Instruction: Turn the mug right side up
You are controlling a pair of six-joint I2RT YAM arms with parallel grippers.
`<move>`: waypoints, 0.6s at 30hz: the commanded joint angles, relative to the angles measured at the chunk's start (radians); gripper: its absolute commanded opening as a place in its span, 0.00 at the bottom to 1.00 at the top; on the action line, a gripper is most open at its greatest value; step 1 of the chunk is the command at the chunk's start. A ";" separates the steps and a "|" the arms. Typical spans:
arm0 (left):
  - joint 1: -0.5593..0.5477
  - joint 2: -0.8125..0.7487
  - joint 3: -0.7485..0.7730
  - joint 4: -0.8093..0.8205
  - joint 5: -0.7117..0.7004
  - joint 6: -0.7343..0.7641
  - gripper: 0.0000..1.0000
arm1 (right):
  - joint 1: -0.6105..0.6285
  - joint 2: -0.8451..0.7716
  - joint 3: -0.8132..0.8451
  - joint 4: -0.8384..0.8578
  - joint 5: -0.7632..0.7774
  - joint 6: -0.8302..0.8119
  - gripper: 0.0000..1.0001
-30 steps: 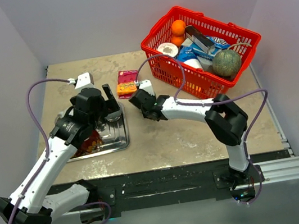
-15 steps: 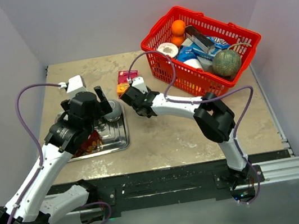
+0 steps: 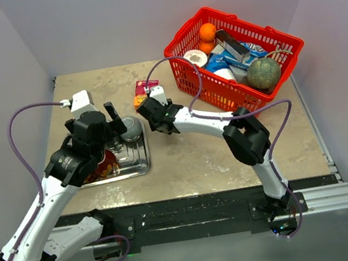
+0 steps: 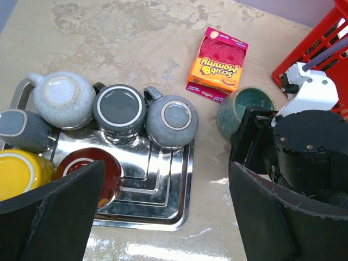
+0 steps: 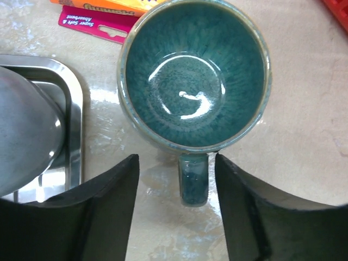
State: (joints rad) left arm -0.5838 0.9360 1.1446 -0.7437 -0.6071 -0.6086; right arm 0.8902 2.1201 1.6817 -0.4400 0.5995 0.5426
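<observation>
The teal mug (image 5: pixel 193 76) stands upright on the table, mouth up and empty, between the tray and the red basket; it also shows in the left wrist view as the teal mug (image 4: pixel 242 109). Its handle (image 5: pixel 193 182) points toward my right gripper (image 5: pixel 176 160), which is open, with a finger on each side of the handle and a gap to both. From above, the right gripper (image 3: pixel 148 116) covers the mug. My left gripper (image 4: pixel 166 179) is wide open and empty, hovering over the tray's right edge. From above, the left gripper (image 3: pixel 117 116) sits left of the right one.
A steel tray (image 4: pixel 185 179) holds four upside-down mugs: grey (image 4: pixel 171 117), dark grey (image 4: pixel 119 109), pale and grey-blue. It also holds a yellow bowl (image 4: pixel 16 174) and a red bowl (image 4: pixel 81 168). A sponge pack (image 4: pixel 217 65) lies behind the mug. A red basket (image 3: pixel 235 54) of groceries stands back right.
The right gripper moved left and farther back toward the tray, then opened and let go of the mug's handle. The left arm drew back to the left, still open.
</observation>
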 commanded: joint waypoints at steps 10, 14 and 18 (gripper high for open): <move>0.001 0.032 -0.054 0.020 0.099 -0.019 0.99 | 0.003 -0.297 -0.089 -0.062 -0.055 0.062 0.91; 0.001 0.081 -0.080 0.023 0.124 -0.040 0.99 | 0.000 -0.434 -0.161 -0.071 -0.098 0.045 0.97; 0.001 0.113 -0.080 -0.084 0.042 -0.133 0.99 | -0.002 -0.543 -0.264 -0.072 -0.124 0.042 0.97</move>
State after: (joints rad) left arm -0.5838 1.0325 1.0660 -0.7559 -0.5014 -0.6464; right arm 0.8898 1.6543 1.4975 -0.5060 0.5007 0.5831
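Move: The teal mug already stands upright, its handle between the right hand's parted fingertips and its middle about 6 cm ahead, 1 cm right and 2 cm below that hand. The orange-pink packet lies some 11 cm ahead and 6 cm left of the right hand; the grey mug on the tray is about 13 cm left and 2 cm ahead. From the left hand the teal mug lies roughly 18 cm ahead, 18 cm right and 22 cm below. The teal mug is left standing as the right fingers spread from just over half open to almost fully open around its handle; after barely moving, the right hand climbs quickly about 13 cm, drawing back and a little right, away from the mug, its left side rolling up some 15 degrees. The open left hand sinks towards the tray, drifting slightly right and tipping further down. ##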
